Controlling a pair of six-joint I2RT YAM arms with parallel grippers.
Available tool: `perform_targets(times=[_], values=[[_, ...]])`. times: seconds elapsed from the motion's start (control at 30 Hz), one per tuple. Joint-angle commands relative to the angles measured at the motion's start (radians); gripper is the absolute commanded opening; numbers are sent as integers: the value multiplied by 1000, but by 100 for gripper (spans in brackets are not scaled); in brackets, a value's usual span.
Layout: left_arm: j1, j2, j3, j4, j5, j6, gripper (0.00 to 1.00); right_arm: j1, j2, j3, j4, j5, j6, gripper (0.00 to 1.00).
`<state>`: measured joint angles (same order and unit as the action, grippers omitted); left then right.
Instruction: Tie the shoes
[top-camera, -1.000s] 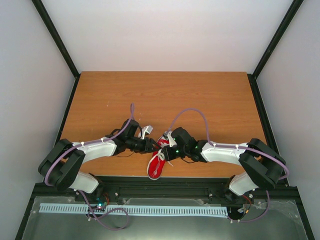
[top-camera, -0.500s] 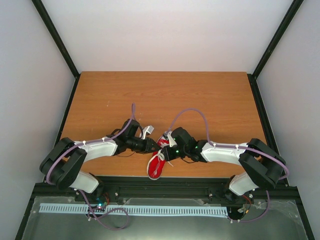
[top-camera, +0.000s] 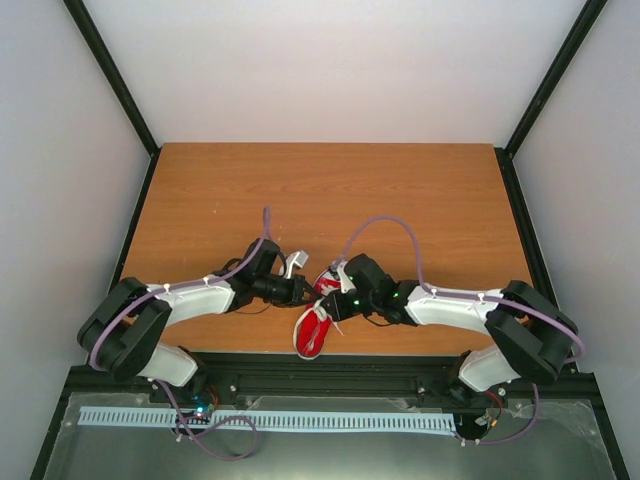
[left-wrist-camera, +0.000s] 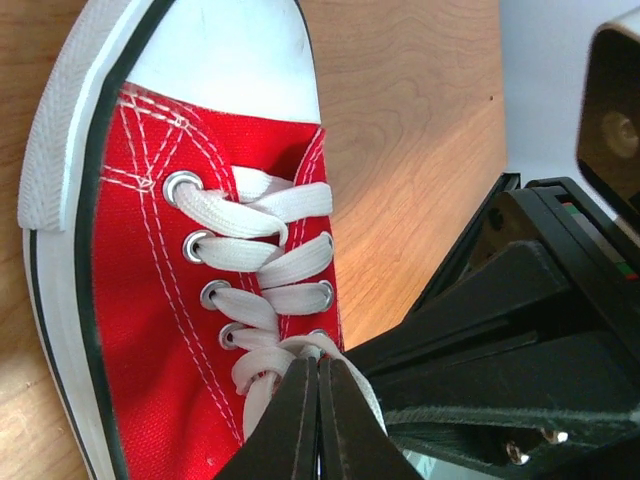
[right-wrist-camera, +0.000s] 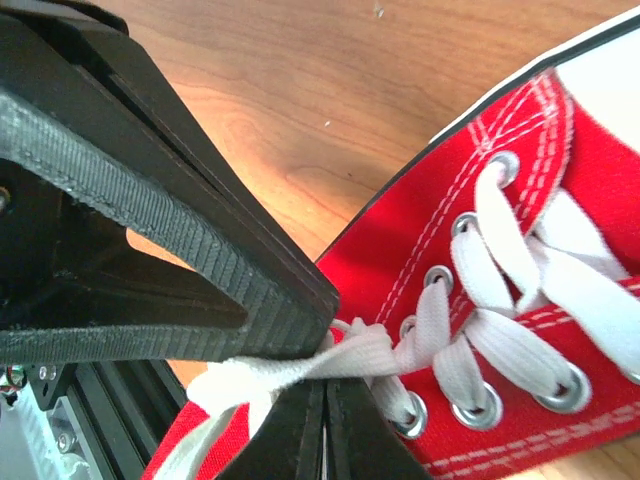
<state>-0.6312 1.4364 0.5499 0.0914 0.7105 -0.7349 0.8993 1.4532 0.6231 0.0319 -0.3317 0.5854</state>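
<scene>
The red sneaker (top-camera: 312, 335) with white sole and toe cap lies near the table's front edge, heel toward the arms. Both grippers meet over its laces. My left gripper (top-camera: 303, 291) is shut; in the left wrist view its tips (left-wrist-camera: 318, 375) pinch a white lace (left-wrist-camera: 300, 345) at the lowest eyelets of the shoe (left-wrist-camera: 140, 300). My right gripper (top-camera: 330, 300) is shut; in the right wrist view its tips (right-wrist-camera: 325, 395) pinch a flat white lace strand (right-wrist-camera: 300, 368) over the shoe (right-wrist-camera: 420, 230). The two grippers nearly touch.
The wooden table (top-camera: 320, 200) stretches behind the shoe. The black front rail (top-camera: 330, 365) runs just below the shoe. The right gripper's body (left-wrist-camera: 520, 320) fills the right of the left wrist view; the left gripper's finger (right-wrist-camera: 150, 220) fills the left of the right wrist view.
The right arm's elbow has shifted slightly to the right. Both grippers stay together over the shoe's laces.
</scene>
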Motion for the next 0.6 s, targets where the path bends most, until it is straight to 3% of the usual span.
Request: perform_targets(times=[0.0,0.3,0.57], values=[[-12,-36,-12,19,-35,-25,1,9,-70,-15,-43,80,-2,3],[-12,-55,-23,26,-68,-45,1,9,-188,-56,-135,149,4,21],[-12,-57,-23,24,-68,-46,1,39,-354,-79,-75,66,-88,51]])
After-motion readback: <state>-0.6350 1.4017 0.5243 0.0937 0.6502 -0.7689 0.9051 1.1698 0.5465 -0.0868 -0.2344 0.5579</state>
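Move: The lace loop to be released is already between the right gripper's shut fingertips. From the right hand, the left fingertips stand about 2 cm ahead and 1 cm to the left, roughly level, and the shoe's toe cap lies some 7 cm ahead, 2 cm to the right and 3 cm lower. The left hand already grips lace of its own; the right hand's lace lies about 2 cm back and 1 cm to the right of it. Hold the left gripper shut on its lace, almost still above the shoe. Open the right fingers from shut to nearly half wide to let go of the lace loop, while lifting that hand about 4 cm and drawing it some 3 cm to the right, clear of the knot and the left fingertips. ##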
